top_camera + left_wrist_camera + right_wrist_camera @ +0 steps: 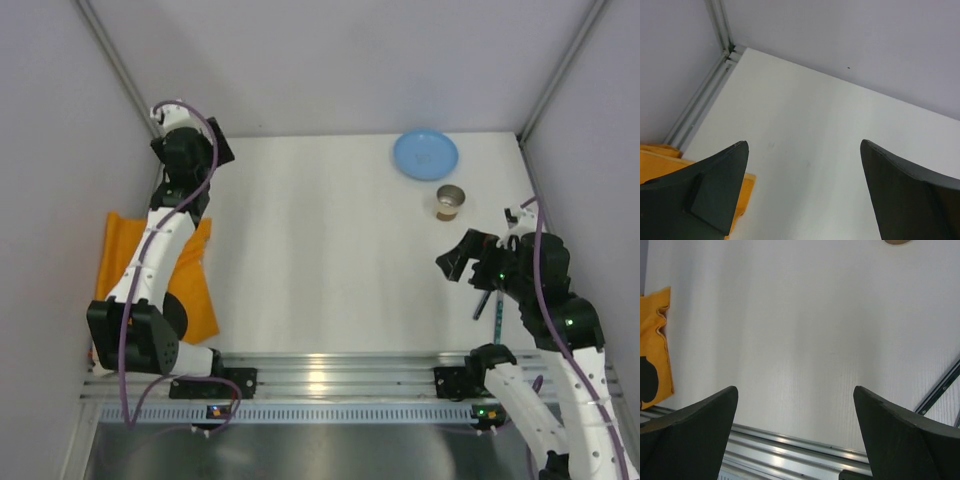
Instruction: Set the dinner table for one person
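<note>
The white dinner table (320, 250) fills the top view. A blue plate (425, 155) lies at its far right, with a small metal cup (450, 201) just in front of it. An orange placemat (150, 270) lies at the left edge, partly under the left arm. A dark, teal-tinted utensil (494, 303) lies near the right arm. My left gripper (200, 150) is open and empty over the far left corner (805, 150). My right gripper (452, 262) is open and empty near the cup, above bare table (795, 390).
Grey walls and metal frame posts close in the table on three sides. An aluminium rail (330, 370) runs along the near edge between the arm bases. The placemat's edge shows in the left wrist view (660, 160) and in the right wrist view (652, 340).
</note>
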Tool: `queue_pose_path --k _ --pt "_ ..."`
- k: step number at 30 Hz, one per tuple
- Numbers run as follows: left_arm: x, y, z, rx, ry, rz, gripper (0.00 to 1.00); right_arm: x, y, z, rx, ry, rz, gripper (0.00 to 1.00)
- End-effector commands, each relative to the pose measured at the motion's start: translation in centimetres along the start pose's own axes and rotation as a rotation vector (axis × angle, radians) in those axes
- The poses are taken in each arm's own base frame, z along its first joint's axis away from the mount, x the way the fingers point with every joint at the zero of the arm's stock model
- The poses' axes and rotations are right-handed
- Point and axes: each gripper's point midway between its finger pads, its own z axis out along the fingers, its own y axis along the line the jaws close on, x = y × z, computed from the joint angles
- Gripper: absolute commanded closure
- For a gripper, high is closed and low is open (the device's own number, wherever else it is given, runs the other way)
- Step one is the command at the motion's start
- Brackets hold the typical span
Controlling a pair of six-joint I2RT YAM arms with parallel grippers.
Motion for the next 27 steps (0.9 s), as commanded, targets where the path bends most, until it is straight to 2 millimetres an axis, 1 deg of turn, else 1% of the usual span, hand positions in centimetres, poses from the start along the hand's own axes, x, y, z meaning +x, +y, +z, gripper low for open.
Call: queue_pose_path --k 1,3,5,6,7,8,10,11,12,13,15,18,19,21,23,25,27 --pt "4.3 5.0 -2.2 -0.269 0.296 0.044 0.01 -0.6 0.7 -2.2 -0.022 -0.046 -0.016 0.0" --pt "5.7 6.8 -2.8 -0.33 0.368 0.059 0.01 -0.4 0.9 -2.9 -0.031 -0.06 -0.017 0.0" --pt "8.0 8.6 -4.3 -0.4 0.461 0.104 0.01 -0.2 0.9 -3.4 -0.032 -0.06 -0.013 0.0" --pt "8.8 9.3 -4.8 -0.417 0.488 0.105 0.01 0.0 0.9 -4.0 -0.032 -0.061 -0.014 0.0" --pt "9.5 9.8 -5.3 -0.423 0.514 0.112 0.01 0.0 0.9 -4.3 -0.03 -0.064 -0.015 0.0" --pt "10.8 10.4 -5.8 -0.434 0.548 0.121 0.01 0.1 0.8 -4.7 -0.028 -0.073 -0.016 0.0" --pt "12.0 11.0 -6.4 -0.444 0.586 0.134 0.01 0.3 0.7 -5.5 -0.023 -0.077 -0.014 0.0" --pt "13.2 11.4 -6.9 -0.452 0.623 0.147 0.01 0.4 0.6 -5.7 -0.017 -0.084 -0.016 0.0" --pt "13.8 11.4 -7.2 -0.446 0.645 0.149 0.01 0.6 0.5 -6.2 -0.016 -0.089 -0.015 0.0" --pt "14.5 12.4 -7.5 -0.467 0.669 0.146 0.01 0.7 0.4 -6.5 -0.013 -0.096 -0.017 0.0" --pt "15.1 13.0 -7.6 -0.477 0.688 0.159 0.01 1.0 0.1 -6.9 -0.007 -0.109 -0.016 0.0" --pt "16.8 13.9 -7.6 -0.498 0.728 0.177 0.01 1.9 -0.5 -7.1 0.011 -0.099 -0.007 0.0" --pt "18.2 14.1 -7.7 -0.497 0.766 0.185 0.01 2.0 -0.6 -7.1 0.013 -0.098 -0.004 0.0" --pt "19.4 14.2 -7.3 -0.494 0.784 0.19 0.01 2.2 -0.7 -6.9 0.016 -0.091 -0.001 0.0" --pt "21.1 14.6 -7.2 -0.501 0.823 0.196 0.01 2.4 -0.8 -6.7 0.022 -0.079 -0.001 0.0" --pt "22.3 14.6 -6.8 -0.499 0.841 0.198 0.01 2.4 -1.0 -6.3 0.033 -0.067 0.0 0.0" --pt "22.8 14.6 -6.3 -0.492 0.855 0.197 0.02 2.3 -1.1 -5.9 0.041 -0.056 0.0 0.0"
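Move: The orange napkin's right edge, by its fold, lies about 14 cm back from the left gripper, 8 cm to its left and some 28 cm below. The napkin's middle is about 24 cm back and 17 cm left, equally low. From the right gripper, the cutlery is roughly 15 cm to the right, about level fore and aft, 24 cm down; the cup stands some 25 cm ahead, 6 cm right and 21 cm lower. Bring the left gripper down over the napkin's right edge by the fold: after a slight rise, sink about 23 cm while drawing back and easing left, fingers wide open. Tip them some 55 degrees towards the table and turn the wrist a little counter-clockwise. Meanwhile draw the open right gripper back about 6 cm and slightly right. ##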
